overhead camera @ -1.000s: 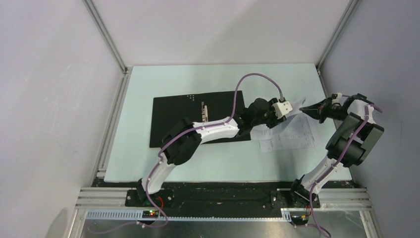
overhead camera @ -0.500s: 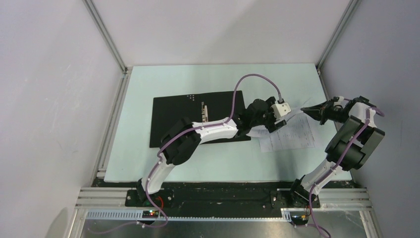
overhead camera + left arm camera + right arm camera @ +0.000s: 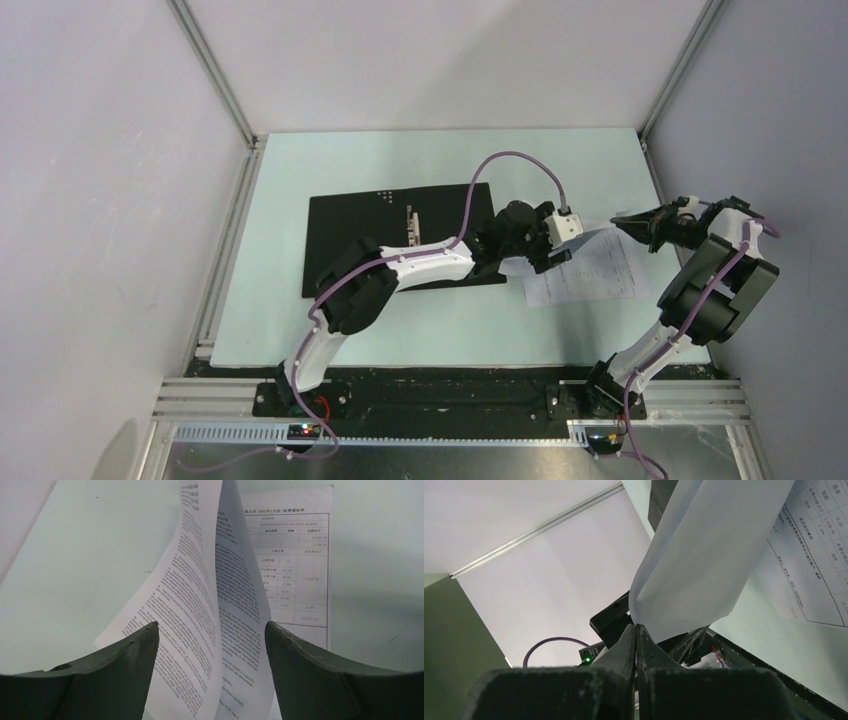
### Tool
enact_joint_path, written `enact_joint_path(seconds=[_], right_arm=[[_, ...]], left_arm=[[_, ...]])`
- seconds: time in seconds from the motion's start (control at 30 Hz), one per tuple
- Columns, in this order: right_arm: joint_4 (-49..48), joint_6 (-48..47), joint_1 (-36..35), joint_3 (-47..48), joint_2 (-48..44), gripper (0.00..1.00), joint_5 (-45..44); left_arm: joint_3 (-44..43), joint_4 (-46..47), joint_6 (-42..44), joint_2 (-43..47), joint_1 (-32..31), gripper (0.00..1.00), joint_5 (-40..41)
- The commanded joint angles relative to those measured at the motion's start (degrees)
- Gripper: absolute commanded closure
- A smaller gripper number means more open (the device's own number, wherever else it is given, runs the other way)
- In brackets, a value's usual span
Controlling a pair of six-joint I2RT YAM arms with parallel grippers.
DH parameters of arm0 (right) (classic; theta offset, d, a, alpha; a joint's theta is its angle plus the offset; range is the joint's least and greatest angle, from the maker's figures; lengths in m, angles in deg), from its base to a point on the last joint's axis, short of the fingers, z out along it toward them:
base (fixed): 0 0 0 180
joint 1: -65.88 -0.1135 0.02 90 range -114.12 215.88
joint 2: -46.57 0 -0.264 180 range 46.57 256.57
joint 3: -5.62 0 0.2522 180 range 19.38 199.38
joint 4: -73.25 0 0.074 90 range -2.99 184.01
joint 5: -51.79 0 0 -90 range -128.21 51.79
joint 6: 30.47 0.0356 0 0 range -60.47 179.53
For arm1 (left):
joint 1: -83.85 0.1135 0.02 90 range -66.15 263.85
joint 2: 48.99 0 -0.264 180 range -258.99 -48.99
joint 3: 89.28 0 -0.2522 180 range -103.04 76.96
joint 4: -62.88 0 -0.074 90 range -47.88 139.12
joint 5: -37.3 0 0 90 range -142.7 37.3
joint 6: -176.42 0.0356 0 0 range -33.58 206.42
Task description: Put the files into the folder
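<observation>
The folder point(image 3: 360, 245) lies open on the table, black inside up, left of centre. One printed sheet of the files point(image 3: 590, 278) lies flat to its right, also seen in the left wrist view point(image 3: 300, 555). Two more sheets point(image 3: 200, 610) are lifted and curl upright. My right gripper point(image 3: 622, 220) is shut on their corner point(image 3: 704, 555), fingertips pressed together point(image 3: 635, 627). My left gripper point(image 3: 552, 252) is open; its fingers point(image 3: 125, 670) stand on either side of the raised sheets without touching them.
The pale green table point(image 3: 330, 320) is boxed in by white walls and aluminium posts point(image 3: 215, 70). The right arm's elbow point(image 3: 725, 280) hangs near the right wall. A metal clip strip point(image 3: 411, 222) runs along the folder's middle.
My left gripper has opened wider and drawn slightly left, towards the folder. The right gripper still holds the lifted sheets in nearly the same place.
</observation>
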Motion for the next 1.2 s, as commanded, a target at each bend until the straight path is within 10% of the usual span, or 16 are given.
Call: enact_joint_path(seconds=[0.0, 0.37, 0.67, 0.8, 1.17], right_arm=[[2.3, -1.3, 0.2, -0.1, -1.5, 1.00, 2.4], [7.7, -7.1, 0.2, -4.5, -3.8, 1.00, 3.3], [2.9, -2.5, 0.4, -4.3, -2.7, 1.00, 3.5], [3.3, -3.6, 0.6, -4.3, -2.6, 1.00, 3.2], [9.6, -17.4, 0.8, 17.8, -3.3, 0.28, -18.5]], left_arm=[[-1.8, -0.1, 4.4, 2.6, -0.1, 0.19, 3.0], [-8.2, -0.3, 10.2, -3.8, -1.0, 0.68, 5.6], [-8.1, -1.9, 11.4, -3.1, -0.5, 0.76, -2.5], [-8.7, -2.1, 11.6, -3.5, -0.5, 0.98, -3.2], [-16.6, -10.4, -4.6, 2.4, 2.6, 1.00, 11.4]])
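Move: The raised file sheet, its right edge still pinched in the right hand, has its middle almost between the left hand's open fingers: about 2 cm back, 1 cm left and 5 cm below. The lower sheet lies 5 cm right of the left hand and 6 cm back, some 10 cm down; the open black folder is roughly 36 cm left and 3 cm forward, equally low. From the right hand, the raised sheet's middle is about 8 cm left, 4 cm back and 8 cm below. The left fingers close all the way on the raised sheet and pinch it, the hand first swinging about 2.5 cm forward and a little up, then easing back before starting forward and up again. The right hand keeps its grip while drawing about 3 cm back and left towards the left hand, then opens, lets go and backs off some 4 cm to the right, rising and rolling about 15 degrees. ##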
